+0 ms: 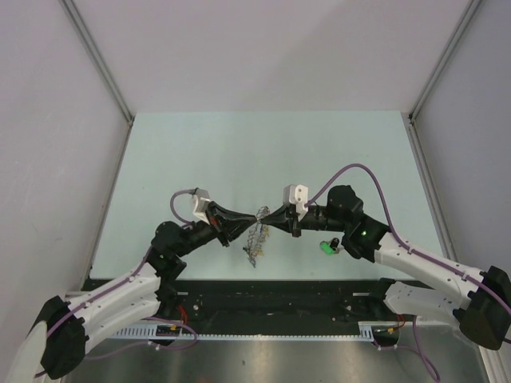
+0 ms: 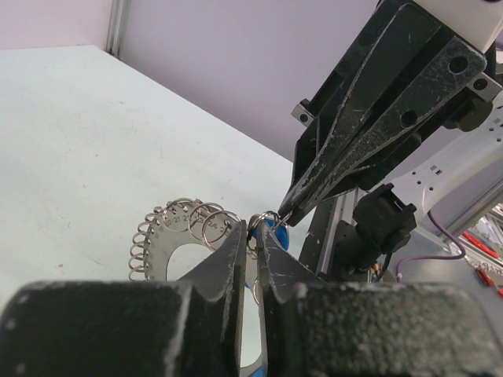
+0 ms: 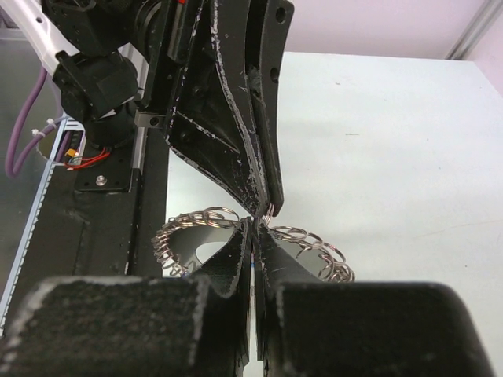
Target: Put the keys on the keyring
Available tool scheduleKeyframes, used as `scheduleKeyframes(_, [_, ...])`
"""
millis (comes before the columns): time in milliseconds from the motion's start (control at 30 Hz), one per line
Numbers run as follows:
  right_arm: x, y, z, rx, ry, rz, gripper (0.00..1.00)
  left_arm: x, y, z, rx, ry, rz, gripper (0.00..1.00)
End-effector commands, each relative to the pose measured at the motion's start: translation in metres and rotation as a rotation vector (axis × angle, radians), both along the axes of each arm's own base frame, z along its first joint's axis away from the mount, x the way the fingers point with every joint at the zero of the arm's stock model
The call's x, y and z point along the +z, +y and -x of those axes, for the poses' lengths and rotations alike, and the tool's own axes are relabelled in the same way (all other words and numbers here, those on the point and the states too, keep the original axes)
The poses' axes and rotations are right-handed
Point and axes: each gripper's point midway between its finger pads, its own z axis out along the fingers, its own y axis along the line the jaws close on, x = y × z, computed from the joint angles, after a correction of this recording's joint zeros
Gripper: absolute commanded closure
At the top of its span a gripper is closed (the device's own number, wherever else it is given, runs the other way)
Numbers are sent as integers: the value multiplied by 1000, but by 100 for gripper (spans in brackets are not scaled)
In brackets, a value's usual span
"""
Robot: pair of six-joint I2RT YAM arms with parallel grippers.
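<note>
The keyring point(image 1: 255, 239), a grey metal disc edged with wire loops, hangs on edge just under the spot where my two grippers meet tip to tip. In the left wrist view it spreads out left of the fingers point(image 2: 169, 236). In the right wrist view its loops fan out behind both fingers point(image 3: 318, 243). My left gripper point(image 2: 254, 228) is nearly shut, its tips on a small wire ring with a blue key point(image 2: 277, 233) beside them. My right gripper point(image 3: 255, 229) is shut, pinching a loop at the keyring's rim. A green key point(image 1: 326, 248) lies on the table beside the right arm.
The pale green table point(image 1: 263, 152) is walled by grey panels at the back and both sides. A black rail with cables point(image 1: 263, 307) runs along the near edge between the arm bases.
</note>
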Motion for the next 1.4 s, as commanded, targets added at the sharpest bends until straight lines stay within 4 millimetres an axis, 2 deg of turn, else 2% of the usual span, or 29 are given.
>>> scheduleKeyframes(0, [8, 2, 5, 42, -25, -28, 100, 17, 3, 0, 15, -52, 49, 86])
scheduleKeyframes(233, [6, 3, 7, 61, -23, -16, 100, 13, 0, -1, 6, -90, -22, 86])
scheduleKeyframes(400, [2, 1, 7, 70, -19, -1, 100, 12, -1, -2, 0, -124, -76, 80])
scheduleKeyframes(600, [-1, -1, 6, 75, -17, 10, 100, 13, -2, -3, -11, -203, -156, 67])
scheduleKeyframes(633, [-1, -1, 6, 75, -15, 12, 100, 19, -3, -3, -18, -223, -162, 63])
scheduleKeyframes(700, [-1, -2, 6, 78, -16, 13, 100, 14, -6, 1, -57, -246, -216, 58])
scheduleKeyframes(733, [-2, -2, 6, 78, -17, 14, 100, 19, -7, 2, -69, -265, -224, 56])
scheduleKeyframes(867, [-4, -4, 6, 77, -14, 24, 100, 10, -6, 10, -138, -312, -332, 48])
scheduleKeyframes(933, [-4, -4, 7, 84, -16, 25, 100, 15, -6, 13, -161, -355, -362, 44])
scheduleKeyframes(967, [-5, -4, 7, 84, -15, 26, 100, 7, -4, 14, -174, -364, -408, 43])
scheduleKeyframes(1000, [-3, -4, 7, 84, -18, 24, 100, 7, -3, 15, -181, -378, -422, 42])
scheduleKeyframes(1133, [-5, -5, 9, 94, -16, 30, 100, 9, -4, 20, -240, -443, -476, 39])
scheduleKeyframes(1200, [-5, -5, 9, 95, -16, 28, 100, -1, -5, 23, -293, -446, -518, 39])
scheduleKeyframes(1367, [-4, -6, 9, 94, -20, 29, 100, -12, -12, 21, -364, -416, -560, 44])
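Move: Both hands start with their tips at the top coils of the keyring, which hangs with its middle some 8 cm below the left hand, level with it fore-and-aft and side to side. From the left hand the green key lies on the table about 22 cm right, 4 cm ahead and 20 cm below, and the black key about 24 cm right and 6 cm ahead, as low. From the right hand the keyring's middle is roughly 2 cm left and 8 cm below. The left hand lets go of the keyring's top coils, sinking about 1.5 cm as its fingers spread, then coming up and back while it rolls some 30 degrees about its own pointing line, its fingertips dipping and swinging clockwise, and finally easing down again beside the coils. Meanwhile the right hand keeps its pinch on the coils and carries the keyring down about 2.5 cm, drifting slightly back. ##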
